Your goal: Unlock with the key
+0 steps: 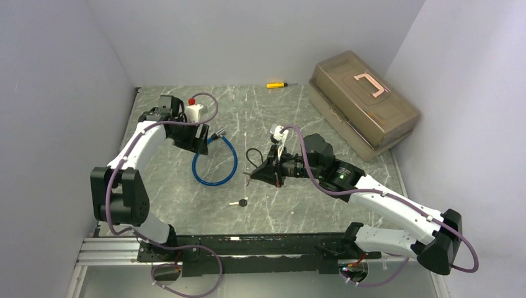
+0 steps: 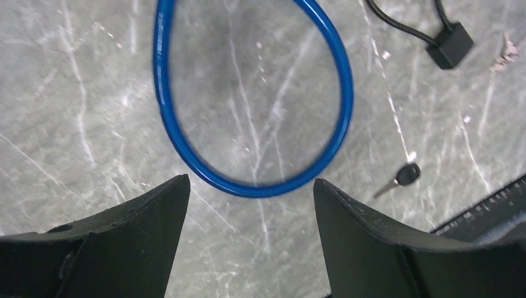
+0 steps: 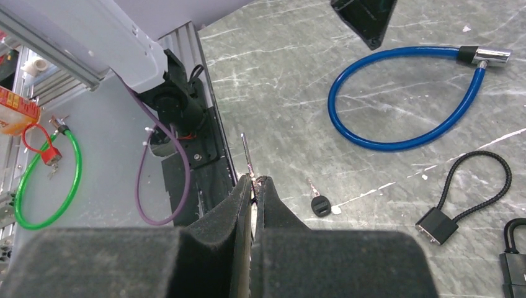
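Note:
A blue cable lock (image 1: 208, 182) lies looped on the marble table, its silver head (image 3: 493, 56) at the far end. My left gripper (image 1: 200, 144) hovers over the loop (image 2: 260, 189), open with nothing between its fingers (image 2: 251, 180). My right gripper (image 1: 249, 176) is shut on a key; the thin metal blade (image 3: 246, 152) sticks out past the fingertips (image 3: 253, 180). It is high over the table, right of the blue loop (image 3: 397, 147) and apart from it. A second key with a black head (image 1: 239, 202) (image 2: 404, 176) (image 3: 320, 205) lies loose on the table.
A small black padlock with a black wire shackle (image 1: 251, 155) (image 2: 451, 45) (image 3: 437, 225) lies by the right gripper. Another black lock (image 3: 513, 267) is beside it. A brown toolbox (image 1: 363, 102) and a yellow screwdriver (image 1: 276, 84) lie farther back.

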Motion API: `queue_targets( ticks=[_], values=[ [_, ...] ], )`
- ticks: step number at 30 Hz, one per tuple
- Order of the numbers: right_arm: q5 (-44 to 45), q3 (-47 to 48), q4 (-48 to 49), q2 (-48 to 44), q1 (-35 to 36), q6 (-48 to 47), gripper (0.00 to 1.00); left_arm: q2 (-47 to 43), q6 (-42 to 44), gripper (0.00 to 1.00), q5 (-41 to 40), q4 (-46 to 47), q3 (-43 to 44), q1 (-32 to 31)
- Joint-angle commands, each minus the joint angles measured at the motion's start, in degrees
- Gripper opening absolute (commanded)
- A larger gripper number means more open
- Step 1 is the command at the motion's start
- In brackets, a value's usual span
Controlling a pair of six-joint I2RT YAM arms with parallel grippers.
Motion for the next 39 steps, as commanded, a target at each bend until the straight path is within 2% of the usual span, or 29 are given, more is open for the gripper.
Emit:
queue_targets(
  ticks=[1, 4, 7, 13, 23, 27, 30, 32, 36, 39],
  values=[
    [-0.53, 0.06, 1.95, -0.95, -0.30, 0.37, 0.00, 3.82, -2.47, 0.78, -4.70, 9.34, 2.90, -0.87],
    [-0.47, 0.15, 2.40, -0.97, -0.35, 0.39, 0.00, 10.50, 2.41, 0.76, -4.46, 7.29, 8.46, -2.29],
    [-0.68, 0.76, 2.48, -0.32, -0.44, 0.23, 0.00, 18.92, 7.68, 0.71, -7.65, 3.04, 15.30, -4.07],
    [-0.74, 1.65, 1.89, -0.48, -0.58, -0.24, 0.00, 24.66, 9.52, 0.70, -10.54, 4.10, 15.83, -5.04],
    [-2.14, 2.71, 1.16, -0.35, -0.63, -0.45, 0.00, 28.45, 9.54, 0.69, -12.46, 6.02, 17.57, -5.04],
    [-2.29, 2.51, 1.43, -0.48, -0.62, -0.32, 0.00, 30.54, 10.44, 0.59, -11.41, 4.57, 20.26, -5.13],
    [-2.51, 3.67, -0.10, -0.14, -0.69, -0.83, 0.00, 31.42, 10.37, 0.58, -11.36, 4.11, 21.25, -5.38],
    [-2.70, 5.05, -1.58, 0.40, -0.77, -1.44, 0.00, 31.55, 10.31, 0.53, -12.01, 4.80, 20.81, -5.63],
    [-2.85, 7.58, -3.56, 1.15, -1.00, -2.42, 0.00, 32.44, 10.45, 0.54, -16.73, 5.36, 19.54, -7.24],
    [-2.83, 8.85, -4.20, 1.79, -1.22, -2.68, 0.00, 32.23, 10.07, 0.48, -17.15, 5.81, 18.28, -8.13]
  ],
)
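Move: The blue cable lock's silver head lies about 13 cm ahead of the left hand, 3 cm to its right and 11 cm below. On the table, the small black cable lock is roughly 4 cm ahead and 16 cm to the right, and the black-headed key about 12 cm back and 11 cm to the right. From the right hand, the silver head is some 30 cm ahead, 12 cm left and 26 cm below. Forward first and then down, the left hand goes about 10 cm out and 11 cm lower to the blue cable just behind the silver head, tipping some 20 degrees to point more steeply down. Slowing near the table, it draws its open fingers partly together astride the cable without gripping it. The right hand holds still, a key pinched, then rises about 2 cm. ##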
